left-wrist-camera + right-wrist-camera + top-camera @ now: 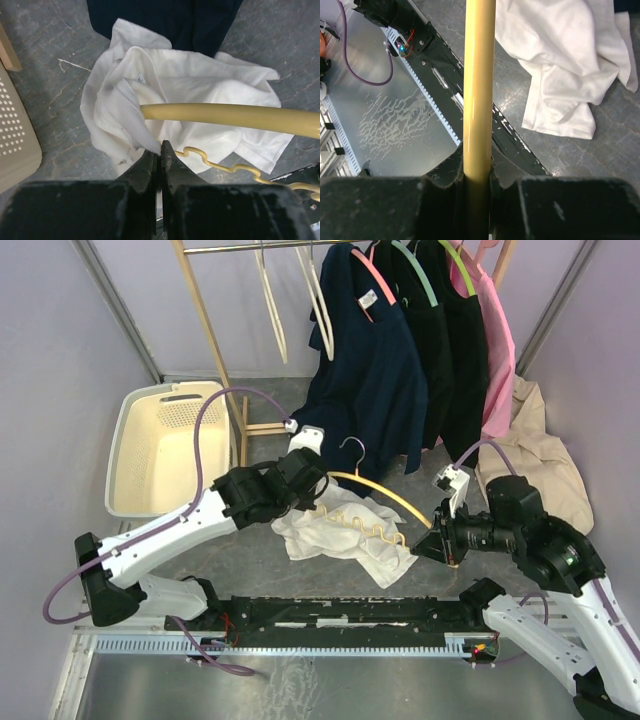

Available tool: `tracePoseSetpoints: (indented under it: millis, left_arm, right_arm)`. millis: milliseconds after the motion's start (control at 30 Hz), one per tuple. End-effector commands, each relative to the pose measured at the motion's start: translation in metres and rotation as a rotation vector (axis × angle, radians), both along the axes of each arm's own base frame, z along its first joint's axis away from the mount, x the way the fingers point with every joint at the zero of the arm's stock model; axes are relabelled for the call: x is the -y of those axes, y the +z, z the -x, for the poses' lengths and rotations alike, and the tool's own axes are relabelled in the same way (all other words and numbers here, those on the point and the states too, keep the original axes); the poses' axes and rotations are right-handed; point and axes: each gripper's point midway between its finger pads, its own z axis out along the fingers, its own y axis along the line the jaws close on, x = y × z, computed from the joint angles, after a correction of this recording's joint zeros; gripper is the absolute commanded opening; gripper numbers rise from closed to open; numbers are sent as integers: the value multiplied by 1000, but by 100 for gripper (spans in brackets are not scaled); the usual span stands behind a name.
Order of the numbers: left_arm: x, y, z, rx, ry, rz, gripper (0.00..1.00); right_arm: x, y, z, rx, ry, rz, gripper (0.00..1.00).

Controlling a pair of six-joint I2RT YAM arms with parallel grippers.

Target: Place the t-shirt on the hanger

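The white t-shirt (335,535) lies crumpled on the grey floor in the middle; it fills the left wrist view (200,100) and shows in the right wrist view (560,65). The yellow hanger (385,498) with its silver hook (355,448) lies across it, one arm pushed into the shirt (225,114). My left gripper (312,498) is shut on the shirt's ribbed neck edge (145,140). My right gripper (432,540) is shut on the hanger's other arm (479,90).
A cream laundry basket (160,445) stands at the left. A wooden rack (215,350) at the back holds navy (375,370), black and pink garments and cream hangers. A beige garment (540,455) lies at the right. A black rail (350,615) runs along the front.
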Motion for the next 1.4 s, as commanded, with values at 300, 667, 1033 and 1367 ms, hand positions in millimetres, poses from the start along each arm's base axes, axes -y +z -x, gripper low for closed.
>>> tracePoseSetpoints:
  millis: [300, 667, 1033, 1367]
  left_arm:
    - [10, 135, -26, 212, -9, 71, 3]
    - [20, 262, -30, 377, -84, 212, 4]
    - [20, 222, -16, 282, -126, 198, 5]
    - [18, 119, -3, 107, -122, 89, 4]
  right_arm:
    - [-8, 90, -27, 303, -35, -146, 1]
    - [-19, 165, -40, 418, -123, -401, 2]
    - [-1, 152, -22, 387, -159, -358, 2]
    - [39, 53, 33, 99, -163, -74, 2]
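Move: My left hand holds the T-shirt's gathered edge; the hanger's left end, already inside the cloth, is about 5 cm ahead and 2 cm to its right at nearly its height. The hook stands some 5 cm farther out and 6 cm right of that end; the laundry basket lies about 30 cm left of my left hand and 8 cm ahead, some 14 cm lower. From my right hand, which grips the hanger's right end, the gathered edge is roughly 20 cm left, 9 cm ahead and 4 cm lower. I toss both hands up together, my left hand some 26 cm with the T-shirt and my right about 14 cm with the hanger, both sets of fingertips tilting up roughly 20 degrees. Then I let both sink about half as far and ease the tilt off, drawing my right hand back and to its right; both grips stay shut and the hanger's left end stays in the cloth. ##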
